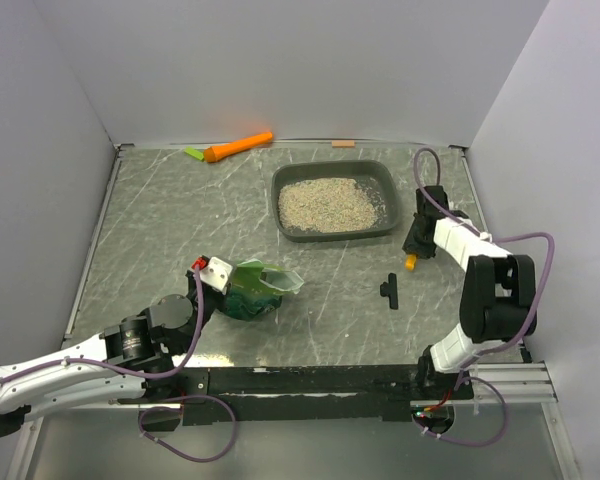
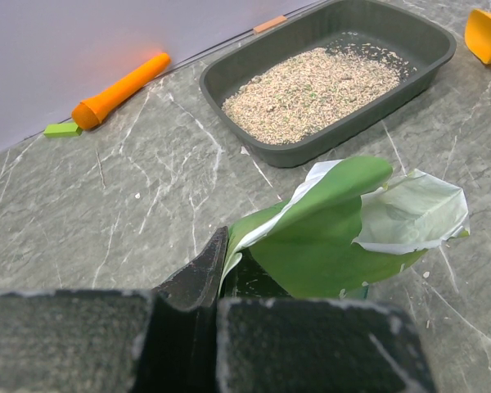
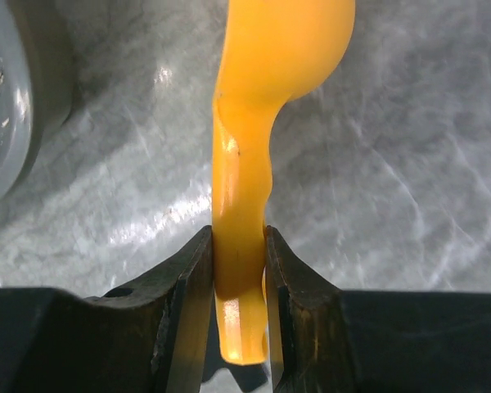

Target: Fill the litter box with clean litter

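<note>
The dark grey litter box [image 1: 340, 234] sits at the back right of the table, with a loose layer of beige clean litter [image 1: 327, 203] on its floor. In the left wrist view the litter box [image 2: 327, 146] and its clean litter [image 2: 311, 86] lie beyond a crumpled green bag [image 2: 327, 246]. My left gripper [image 2: 229, 262] is shut on that bag's near edge, and the bag's mouth points toward the box. The green bag [image 1: 258, 288] rests on the table, left of centre. My right gripper [image 3: 239, 237] is shut on the handle of an orange scoop [image 3: 254, 164], just right of the box.
An orange carrot-shaped tool [image 1: 238, 147] and a small green block [image 1: 194, 154] lie by the back wall. A small black part [image 1: 389, 289] lies on the table in front of the box. Grey walls close in the table on three sides.
</note>
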{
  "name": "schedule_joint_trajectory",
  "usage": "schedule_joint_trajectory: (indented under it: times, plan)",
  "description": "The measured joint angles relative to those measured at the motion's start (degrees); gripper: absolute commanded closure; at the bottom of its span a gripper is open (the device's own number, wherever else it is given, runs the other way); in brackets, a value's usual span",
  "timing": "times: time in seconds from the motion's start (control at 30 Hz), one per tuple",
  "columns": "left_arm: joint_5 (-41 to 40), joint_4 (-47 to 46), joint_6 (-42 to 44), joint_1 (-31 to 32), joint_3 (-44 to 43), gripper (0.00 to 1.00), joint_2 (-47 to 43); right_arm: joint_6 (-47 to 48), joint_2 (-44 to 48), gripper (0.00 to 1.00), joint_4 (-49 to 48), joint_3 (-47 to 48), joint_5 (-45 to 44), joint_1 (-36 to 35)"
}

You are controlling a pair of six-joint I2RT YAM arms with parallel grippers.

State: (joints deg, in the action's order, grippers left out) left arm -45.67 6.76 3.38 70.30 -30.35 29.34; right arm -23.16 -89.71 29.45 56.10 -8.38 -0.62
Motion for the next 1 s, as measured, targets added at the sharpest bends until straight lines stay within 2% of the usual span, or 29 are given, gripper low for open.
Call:
schedule_joint_trajectory:
  times: [0.03,0.07,0.17,0.27,0.37,0.5,0.63,0.77,0.87,1.0]
  plan:
    - [0.00,-0.02,0.00,0.00,0.00,0.99,0.00,0.02,-0.74,0.83,-0.48,0.11,0.55,0.39]
    - [0.00,0.00,0.00,0.00,0.00,0.99,0.00,0.00,-1.75,0.70,-1.22,0.22,1.20,1.14]
    - [0.11,0.00,0.02,0.00,0.00,0.99,0.00,0.02,-3.48,0.52,-1.79,0.79,1.84,2.25]
    - [0.33,0.00,0.02,0.00,0.00,0.99,0.00,-0.17,-4.42,0.43,-1.79,2.19,1.90,2.80]
    - [0.37,0.00,0.02,0.00,0.00,0.99,0.00,-0.42,-4.33,0.37,-2.29,2.75,2.03,2.82]
    - [0.39,-0.02,0.07,0.00,0.00,0.99,-0.07,-0.46,-2.14,0.34,-2.84,2.64,3.87,2.82]
    - [0.87,0.11,0.44,-0.04,0.00,0.99,-0.63,0.17,5.97,0.31,-2.89,2.51,7.96,0.98]
    - [1.66,0.59,0.66,-0.11,0.00,0.99,-1.22,4.39,16.83,0.25,-4.15,2.45,11.32,-7.30]
    - [2.56,1.31,0.98,-0.17,0.00,0.99,-2.08,9.18,23.58,0.23,-5.95,2.45,17.16,-14.62]
    - [2.97,1.90,1.62,-0.50,0.00,0.99,-3.93,13.46,28.33,0.20,-9.14,0.68,25.24,-17.62]
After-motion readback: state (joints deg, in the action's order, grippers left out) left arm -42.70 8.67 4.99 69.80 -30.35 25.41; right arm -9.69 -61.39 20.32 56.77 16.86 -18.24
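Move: The right hand holds the yellow scoop by its handle, bowl outward, over its laying spot: bare tabletop about 2 cm ahead, 1 cm right and 3 cm below. From this hand the litter box's middle is some 14 cm ahead and 19 cm left, the black clip about 11 cm back and 5 cm left, and the green litter bag roughly 13 cm back and 40 cm left. From the left hand, that spot lies about 15 cm ahead, 45 cm right and 20 cm below. The right hand eases the scoop a little forward and down to the tabletop beside the litter box, and its fingers open wide and let go of the handle. It then lifts steeply by about 20 cm and sweeps left some 17 cm, drawing back a little over the near side of the box towards the litter bag, while the wrist tips the fingers up towards level and turns counter-clockwise. ##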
